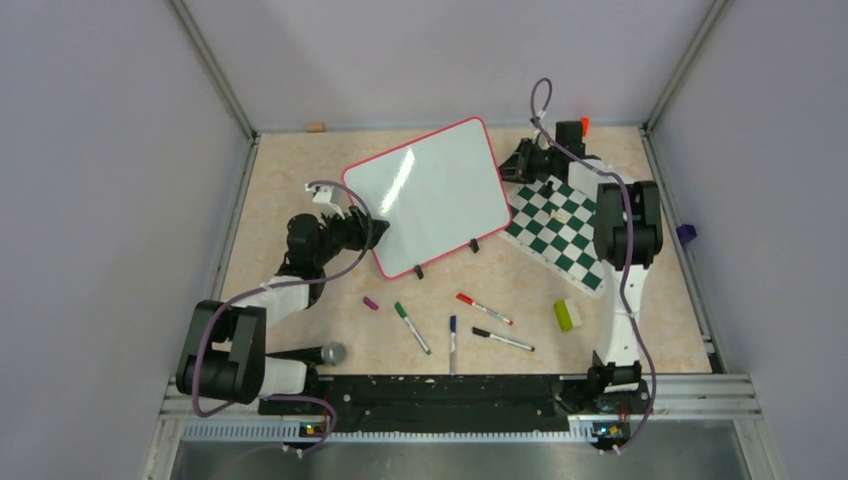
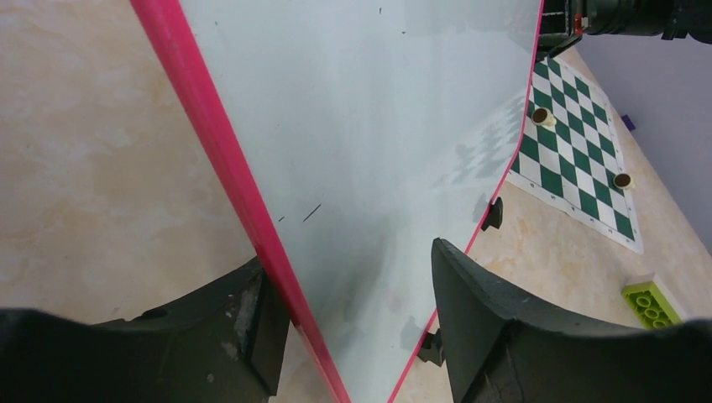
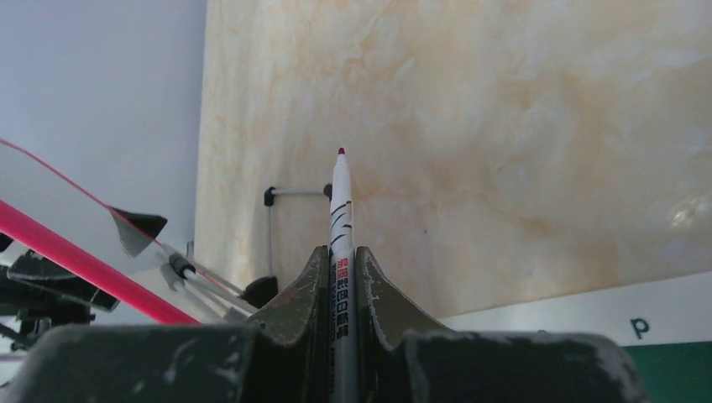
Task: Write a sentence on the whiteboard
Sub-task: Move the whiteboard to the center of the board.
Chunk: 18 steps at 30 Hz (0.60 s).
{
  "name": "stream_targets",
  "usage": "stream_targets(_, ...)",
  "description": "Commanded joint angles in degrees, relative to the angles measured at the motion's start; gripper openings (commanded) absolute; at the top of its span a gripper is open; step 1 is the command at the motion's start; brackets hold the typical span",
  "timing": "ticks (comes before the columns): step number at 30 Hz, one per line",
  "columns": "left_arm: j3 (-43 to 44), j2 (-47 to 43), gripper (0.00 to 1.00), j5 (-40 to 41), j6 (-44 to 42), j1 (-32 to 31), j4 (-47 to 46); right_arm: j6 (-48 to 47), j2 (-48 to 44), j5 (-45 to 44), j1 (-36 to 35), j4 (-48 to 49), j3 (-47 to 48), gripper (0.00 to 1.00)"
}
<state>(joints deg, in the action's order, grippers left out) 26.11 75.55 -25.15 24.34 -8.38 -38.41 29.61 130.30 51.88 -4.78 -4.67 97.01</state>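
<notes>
The whiteboard (image 1: 430, 190) with its red-pink rim stands tilted on two black feet in the middle of the table. Its face (image 2: 378, 126) carries only a few tiny dark marks, and I see no sentence on it. My left gripper (image 1: 375, 235) is at the middle of the board's left edge, and its jaws (image 2: 348, 256) stand open astride that edge, the left finger against the rim. My right gripper (image 1: 525, 160) hovers at the middle of the board's right edge, shut (image 3: 341, 250) on a white marker (image 3: 341, 193) with a dark red tip pointing forward. The board's rim (image 3: 75, 260) shows at that view's left.
A green-and-white chess mat (image 1: 560, 235) lies right of the board with two small pieces (image 2: 541, 116) on it. Near the front lie a green-capped marker (image 1: 411, 327), a red one (image 1: 484, 308), a blue one (image 1: 452, 343), a black one (image 1: 502, 340), a purple cap (image 1: 370, 302) and a green brick (image 1: 566, 315).
</notes>
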Motion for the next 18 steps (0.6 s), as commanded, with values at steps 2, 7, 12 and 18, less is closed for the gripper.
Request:
stream_targets(2,3.15,2.57,0.62,-6.50,-2.73,0.21,-6.20,0.79,-4.15,6.04,-0.83,5.47,-4.93,0.00)
stream_targets(7,3.21,2.57,0.56,-8.41,-4.33,0.21,-5.59,2.90,-9.03,8.27,-0.87,10.11,-11.48,0.00)
stream_targets(12,4.44,3.02,0.49,-9.76,-5.90,0.16,-1.00,2.31,-14.17,8.23,-0.93,10.64,-17.50,0.00)
stream_targets(18,3.58,4.39,0.42,-13.11,-3.58,-0.09,-3.36,-0.37,-18.66,6.06,-0.78,8.83,-23.56,0.00)
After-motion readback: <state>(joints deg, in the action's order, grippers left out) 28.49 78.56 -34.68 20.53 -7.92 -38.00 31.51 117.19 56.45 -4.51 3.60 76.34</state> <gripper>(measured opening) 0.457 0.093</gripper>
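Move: The whiteboard's left edge already runs between the left hand's open fingers; its middle is some 8 cm ahead and 10 cm right, about level. From that hand the pink cap lies about 14 cm back and 2 cm left, the green marker 19 cm back and 7 cm right, both roughly 12 cm down. From the right hand the whiteboard's middle is some 17 cm left and 6 cm back, the chessboard's about 16 cm right, 11 cm back, 9 cm below. Back towards its base by about 7 cm goes the right hand, dipping a couple of centimetres before rising just above its starting height, dragging the whiteboard's right side near the far corner while its shut fingers keep the uncapped marker. The left hand stays at the left edge, narrowing its fingers around it from two-thirds to under half open, easing 2 cm right and turning some 10 degrees clockwise. ##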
